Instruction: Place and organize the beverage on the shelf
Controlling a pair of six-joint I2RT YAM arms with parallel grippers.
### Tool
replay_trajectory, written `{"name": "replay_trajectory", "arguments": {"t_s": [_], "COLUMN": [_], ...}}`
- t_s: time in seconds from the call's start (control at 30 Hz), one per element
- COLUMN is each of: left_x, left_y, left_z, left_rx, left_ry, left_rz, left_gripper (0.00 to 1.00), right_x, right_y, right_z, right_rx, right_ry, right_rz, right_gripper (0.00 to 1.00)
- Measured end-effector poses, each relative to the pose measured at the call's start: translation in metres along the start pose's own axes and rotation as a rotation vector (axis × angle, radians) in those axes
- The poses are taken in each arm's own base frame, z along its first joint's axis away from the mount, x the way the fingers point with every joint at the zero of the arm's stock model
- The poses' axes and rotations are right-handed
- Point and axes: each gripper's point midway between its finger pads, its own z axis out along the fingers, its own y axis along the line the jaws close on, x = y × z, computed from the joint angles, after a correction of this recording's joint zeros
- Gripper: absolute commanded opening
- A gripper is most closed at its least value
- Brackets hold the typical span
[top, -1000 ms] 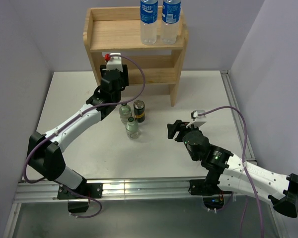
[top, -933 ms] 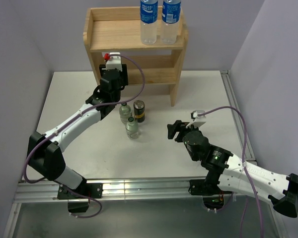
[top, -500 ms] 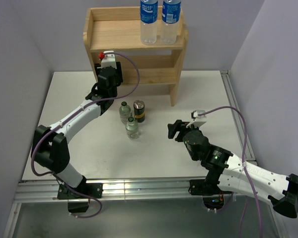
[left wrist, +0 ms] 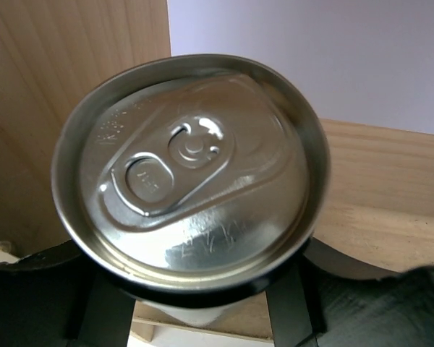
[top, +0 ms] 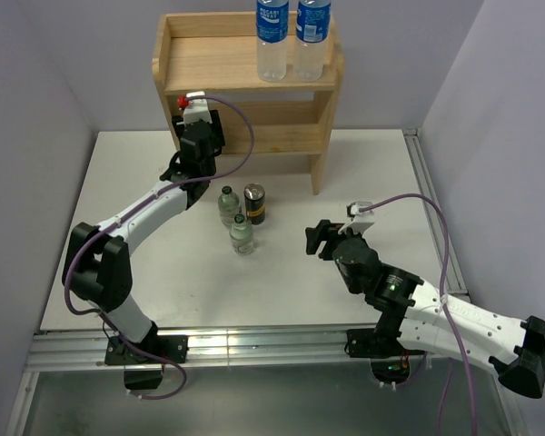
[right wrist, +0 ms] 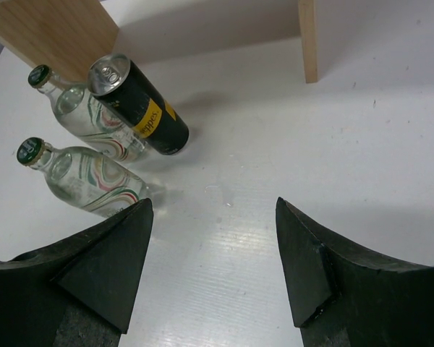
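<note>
My left gripper (left wrist: pixel 202 293) is shut on a dark silver-topped can (left wrist: pixel 192 170), whose lid fills the left wrist view. In the top view that gripper (top: pixel 198 127) is at the left end of the shelf's (top: pixel 218 68) lower tier, and the can is hidden under it. Two blue-labelled plastic bottles (top: pixel 272 41) (top: pixel 312 36) stand on the top tier. On the table stand two glass bottles (top: pixel 227 205) (top: pixel 242 234) and a second can (top: pixel 254 203). My right gripper (top: pixel 316 238) is open and holds nothing, to their right.
The shelf's wooden side panel (left wrist: pixel 79 58) is close on the left of the held can. In the right wrist view the can (right wrist: pixel 141 108) and glass bottles (right wrist: pixel 87 112) (right wrist: pixel 83 177) lie ahead on the left of the open gripper (right wrist: pixel 213 210). Walls close in on both sides of the table (top: pixel 372 173).
My left arm has carried the can a little further back and to the left, closer to the shelf's lower tier. The right arm has not moved.
</note>
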Motion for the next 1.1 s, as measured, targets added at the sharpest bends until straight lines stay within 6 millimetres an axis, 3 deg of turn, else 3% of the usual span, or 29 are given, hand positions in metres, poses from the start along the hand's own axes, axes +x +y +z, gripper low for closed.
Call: {"name": "replay_trajectory", "arguments": {"t_s": [0.03, 0.13, 0.17, 0.27, 0.4, 0.47, 0.5, 0.53, 0.83, 1.1], "left_x": [0.0, 0.0, 0.0, -0.001, -0.003, -0.007, -0.009, -0.01, -0.006, -0.01], "left_y": [0.0, 0.001, 0.001, 0.001, 0.001, 0.002, 0.003, 0.001, 0.0, 0.007], "left_z": [0.0, 0.001, 0.002, 0.002, 0.002, 0.003, 0.004, 0.004, 0.0, -0.018], "left_rx": [-0.003, -0.011, -0.012, -0.015, -0.016, -0.022, -0.023, -0.013, -0.011, 0.006], "left_ry": [-0.002, -0.008, -0.009, -0.013, -0.022, -0.037, -0.044, -0.046, -0.044, -0.042], "left_rz": [-0.001, -0.005, -0.005, -0.008, -0.017, -0.031, -0.037, -0.039, -0.058, -0.089], "left_gripper": [0.02, 0.22, 0.35, 0.61, 0.81, 0.83, 0.95, 0.98, 0.99, 0.99], "right_x": [0.001, 0.001, 0.001, 0.002, 0.004, 0.006, 0.008, 0.008, 0.011, 0.024], "right_y": [0.0, 0.0, 0.001, 0.0, 0.0, -0.001, -0.002, -0.002, 0.001, 0.008], "right_z": [0.0, 0.001, 0.001, 0.001, 0.001, 0.002, 0.002, 0.002, 0.005, 0.015], "right_rx": [0.0, -0.001, -0.001, 0.0, 0.0, 0.002, 0.003, 0.004, -0.002, -0.009], "right_ry": [0.002, 0.004, 0.003, 0.005, 0.01, 0.013, 0.015, 0.017, 0.022, 0.052], "right_rz": [-0.001, -0.002, -0.001, -0.003, -0.007, -0.01, -0.012, -0.013, -0.014, -0.04], "right_gripper": [0.76, 0.76, 0.76, 0.76, 0.76, 0.76, 0.76, 0.76, 0.76, 0.78]}}
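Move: The black can sits between the left fingers, practically at the hand point, at the left end of the lower shelf; the shelf board is about 7 cm below and the left side panel some 5 cm to its left. From the right hand, the front glass bottle is about 6 cm ahead, 18 cm left and 12 cm down; the table can is 15 cm ahead, 15 cm left, the back glass bottle 14 cm ahead, 21 cm left, both equally low. The black can is let go on the lower shelf: after a near pause the left fingers spread fully off its sides as the hand lifts about 1 cm, then the hand starts straight back from the shelf, some 2 cm. The right hand, empty and still open, eases about 2 cm down and 2 cm left towards the front glass bottle. ##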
